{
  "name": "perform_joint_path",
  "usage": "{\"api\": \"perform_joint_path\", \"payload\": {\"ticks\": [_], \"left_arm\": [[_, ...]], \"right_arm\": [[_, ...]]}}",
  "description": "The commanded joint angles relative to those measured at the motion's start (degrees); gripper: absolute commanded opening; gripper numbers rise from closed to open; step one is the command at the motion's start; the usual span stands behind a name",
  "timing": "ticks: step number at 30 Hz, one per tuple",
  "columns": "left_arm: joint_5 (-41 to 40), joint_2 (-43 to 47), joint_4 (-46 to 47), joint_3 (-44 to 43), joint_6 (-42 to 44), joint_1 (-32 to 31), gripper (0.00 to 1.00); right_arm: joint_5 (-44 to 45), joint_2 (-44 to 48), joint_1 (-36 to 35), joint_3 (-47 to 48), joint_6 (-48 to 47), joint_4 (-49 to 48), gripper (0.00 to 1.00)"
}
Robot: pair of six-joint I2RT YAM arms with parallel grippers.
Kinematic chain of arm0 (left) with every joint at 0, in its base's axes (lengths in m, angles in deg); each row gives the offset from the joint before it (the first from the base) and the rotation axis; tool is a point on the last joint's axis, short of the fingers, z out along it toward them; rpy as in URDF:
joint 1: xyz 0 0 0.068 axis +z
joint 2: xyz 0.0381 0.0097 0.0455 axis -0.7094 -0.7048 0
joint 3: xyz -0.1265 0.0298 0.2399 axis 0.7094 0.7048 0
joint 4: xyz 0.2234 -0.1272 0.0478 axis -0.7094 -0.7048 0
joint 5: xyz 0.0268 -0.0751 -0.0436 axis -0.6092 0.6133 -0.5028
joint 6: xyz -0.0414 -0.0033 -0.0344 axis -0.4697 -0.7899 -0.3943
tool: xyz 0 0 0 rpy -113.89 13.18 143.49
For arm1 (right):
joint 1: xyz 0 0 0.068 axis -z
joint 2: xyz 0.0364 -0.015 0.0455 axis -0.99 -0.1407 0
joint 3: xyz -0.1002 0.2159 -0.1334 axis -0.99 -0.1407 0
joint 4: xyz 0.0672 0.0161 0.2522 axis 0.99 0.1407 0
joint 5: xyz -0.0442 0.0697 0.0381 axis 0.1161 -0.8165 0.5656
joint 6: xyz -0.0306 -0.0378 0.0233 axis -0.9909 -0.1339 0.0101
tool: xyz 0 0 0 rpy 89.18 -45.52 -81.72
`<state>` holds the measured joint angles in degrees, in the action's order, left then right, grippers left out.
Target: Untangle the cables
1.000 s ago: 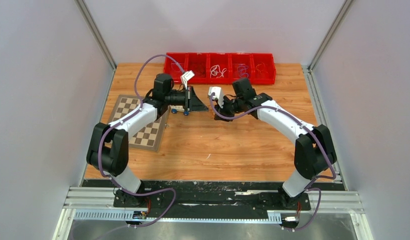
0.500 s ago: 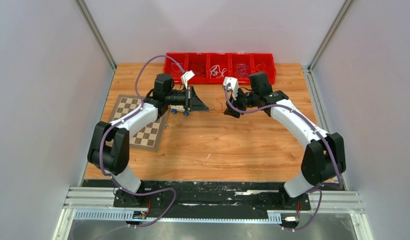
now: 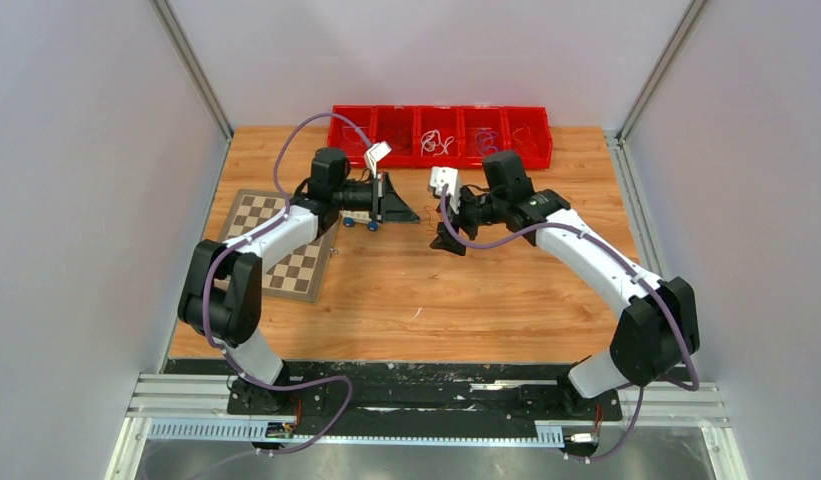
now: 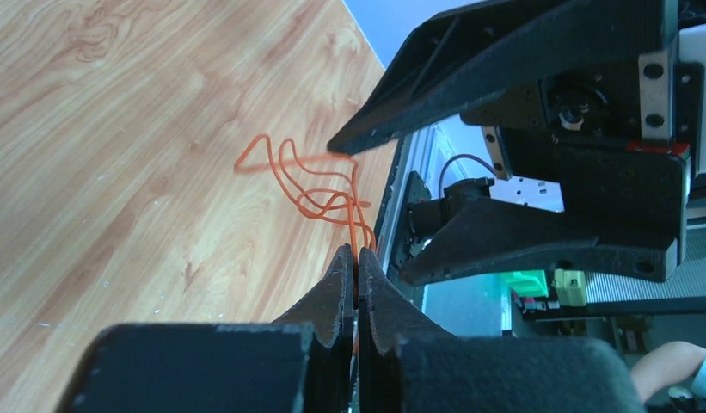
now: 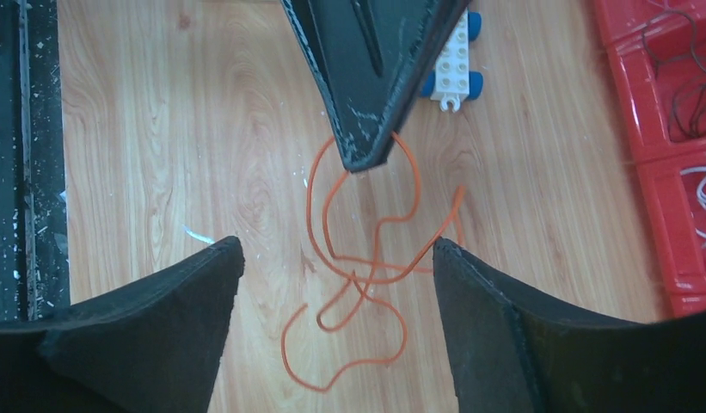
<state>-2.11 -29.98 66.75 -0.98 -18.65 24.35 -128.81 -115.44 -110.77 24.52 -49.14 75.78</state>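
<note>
A tangled orange-red cable (image 5: 366, 275) lies in loops on the wooden table. My left gripper (image 4: 356, 254) is shut on one end of it (image 4: 319, 194) and holds that end just above the wood. Its tip also shows in the right wrist view (image 5: 366, 155). My right gripper (image 5: 336, 245) is open, its jaws wide apart, and straddles the cable's loops from above without touching them. In the top view the two grippers face each other mid-table, left (image 3: 411, 213) and right (image 3: 448, 240). Other cables, white (image 3: 438, 142) and blue (image 3: 486, 140), lie in the red bins.
A row of red bins (image 3: 441, 118) stands at the table's back edge. A small white-and-blue toy car (image 3: 361, 222) sits under the left wrist and shows in the right wrist view (image 5: 452, 64). A chessboard (image 3: 286, 245) lies at the left.
My right arm swung out to the right and back, then returned left and forward, ending over the cable near the left gripper's tip. The left arm has stayed still.
</note>
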Motion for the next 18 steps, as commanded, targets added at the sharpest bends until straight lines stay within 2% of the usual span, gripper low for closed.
{"api": "perform_joint_path", "payload": {"ticks": [1, 2, 10, 14, 16, 17, 18], "left_arm": [[2.5, 0.2, 2.7, -2.4, -1.2, -0.6, 0.00], [2.6, 0.3, 2.7, -2.4, -1.3, -0.6, 0.00], [3.0, 0.2, 3.9, -2.7, -2.7, -1.1, 0.00], [2.8, 0.2, 3.5, -3.2, -2.0, -1.0, 0.00], [1.8, 0.3, 1.3, -4.2, 0.2, -0.9, 0.18], [0.9, 0.4, -1.0, -5.2, 2.6, -0.8, 0.37], [0.1, 0.8, -2.2, -5.9, 3.7, -0.4, 0.44]], "right_arm": [[-0.1, -2.8, -1.4, 0.6, -1.0, -4.4, 0.76], [0.1, -3.6, -1.5, 0.8, -1.0, -4.9, 0.71], [0.7, -5.4, -1.4, 1.7, -0.4, -6.7, 0.01], [1.4, -3.9, 0.4, 0.4, 1.0, -6.6, 0.00], [1.3, -3.1, 2.5, 0.3, 2.7, -6.4, 0.00], [1.3, -2.8, 3.8, 0.3, 3.5, -6.3, 0.00], [1.2, -2.6, 5.6, 0.5, 4.3, -6.3, 0.00]]}}
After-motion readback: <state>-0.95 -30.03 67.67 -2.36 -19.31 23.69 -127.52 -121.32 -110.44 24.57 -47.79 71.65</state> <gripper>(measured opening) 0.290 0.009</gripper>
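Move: The orange cable hangs from the left hand's shut fingers, its loops centred about 4 cm to that hand's right and 4 cm below. From the open right hand the loops' near part lies some 2 cm left, 1 cm ahead and 4 cm below. The toy car is about 17 cm left and 2 cm ahead of the right hand, and the red tray's middle bin about 20 cm straight ahead, both some 17 cm lower. The right hand dips about 3 cm while reaching forward, pinches the orange cable, and the left lets go. ##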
